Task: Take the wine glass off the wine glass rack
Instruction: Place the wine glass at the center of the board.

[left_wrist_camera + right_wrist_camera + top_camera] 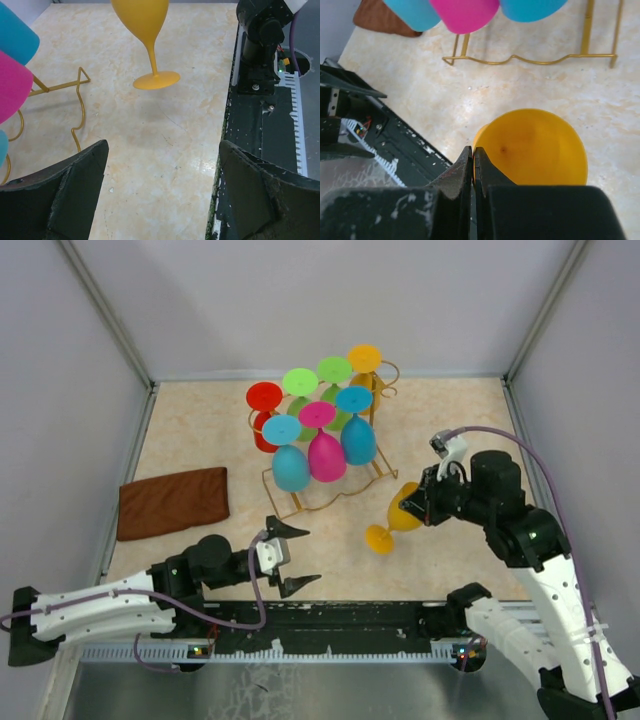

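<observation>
An orange-yellow wine glass (396, 519) hangs tilted to the right of the wine glass rack (322, 504), off its rails, with its foot well above the tabletop. My right gripper (415, 502) is shut on the rim of its bowl. In the right wrist view the bowl (535, 147) sits against my closed right gripper (473, 150), and the gold rack base (530, 60) lies beyond. My left gripper (300, 556) stands wide open near the table's front, holding nothing. In the left wrist view the left gripper (162, 150) faces the glass (145, 20), and the rack wire (80, 100) is at the left.
Several coloured glasses hang upside down on the rack, among them a blue one (290, 468), a pink one (326, 455) and a red one (264, 397). A brown cloth (173, 502) lies at the left. The black base rail (330, 618) runs along the near edge.
</observation>
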Robot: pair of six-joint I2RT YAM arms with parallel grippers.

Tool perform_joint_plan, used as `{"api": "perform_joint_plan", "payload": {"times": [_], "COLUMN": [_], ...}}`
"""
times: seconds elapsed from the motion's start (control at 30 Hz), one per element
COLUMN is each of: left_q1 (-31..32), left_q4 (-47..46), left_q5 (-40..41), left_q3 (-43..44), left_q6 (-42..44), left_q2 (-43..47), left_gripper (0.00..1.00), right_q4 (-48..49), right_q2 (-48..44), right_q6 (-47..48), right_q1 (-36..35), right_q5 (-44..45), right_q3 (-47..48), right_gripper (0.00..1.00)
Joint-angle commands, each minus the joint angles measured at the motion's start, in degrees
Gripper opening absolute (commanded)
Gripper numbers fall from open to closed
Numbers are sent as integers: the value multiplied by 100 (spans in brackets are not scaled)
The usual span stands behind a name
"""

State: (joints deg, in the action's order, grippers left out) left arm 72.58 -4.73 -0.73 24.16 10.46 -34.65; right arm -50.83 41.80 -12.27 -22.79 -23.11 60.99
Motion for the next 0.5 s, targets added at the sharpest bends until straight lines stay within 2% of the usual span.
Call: {"api": "perform_joint_plan", "payload": {"times": [0.0, 0.13, 0.3, 0.47], "left_q1": [-23, -23, -24, -20], "left_q4": [-195, -250, -305, -385], "left_q5": [328, 1037, 1179, 1283], "left_q3": [-32, -108, -136, -186], "left_q6": [-226, -535, -766, -823], "left_q2": [82, -23, -6, 113], "left_gripper": [97, 98, 99, 99], "right_q4": [193, 370, 1088, 893], "right_q2": [-17, -203, -880, -812], "right_q6": [113, 43, 92, 117], "right_q1": [-51, -52, -55, -59], "right_q5": [792, 1849, 2423, 3525], "right_q3": [422, 529, 299, 115], "right_gripper": [0, 0, 0, 0]}}
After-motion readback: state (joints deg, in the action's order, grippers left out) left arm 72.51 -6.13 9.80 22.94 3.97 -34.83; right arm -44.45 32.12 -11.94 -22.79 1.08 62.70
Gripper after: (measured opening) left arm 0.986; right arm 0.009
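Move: The right hand still holds the yellow wine glass by its bowl's rim, foot hanging below. The open middle of the board, in front of the rack, lies roughly 13 cm to its left, about level with it fore and aft, some 26 cm below. The rack stands about 19 cm ahead, 15 cm left and 14 cm below. From the left hand, that open middle is about 7 cm ahead, 4 cm right and 20 cm below. Keeping the wine glass pinched by its rim, the right hand carries it right about 7 cm and up about 6, with a little forward, away from the open middle of the board. The wrist lifts the fingers some 20 degrees and swings them clockwise about as much. The left hand, empty and wide open, eases nearly 3 cm forward, turning slightly counter-clockwise. ##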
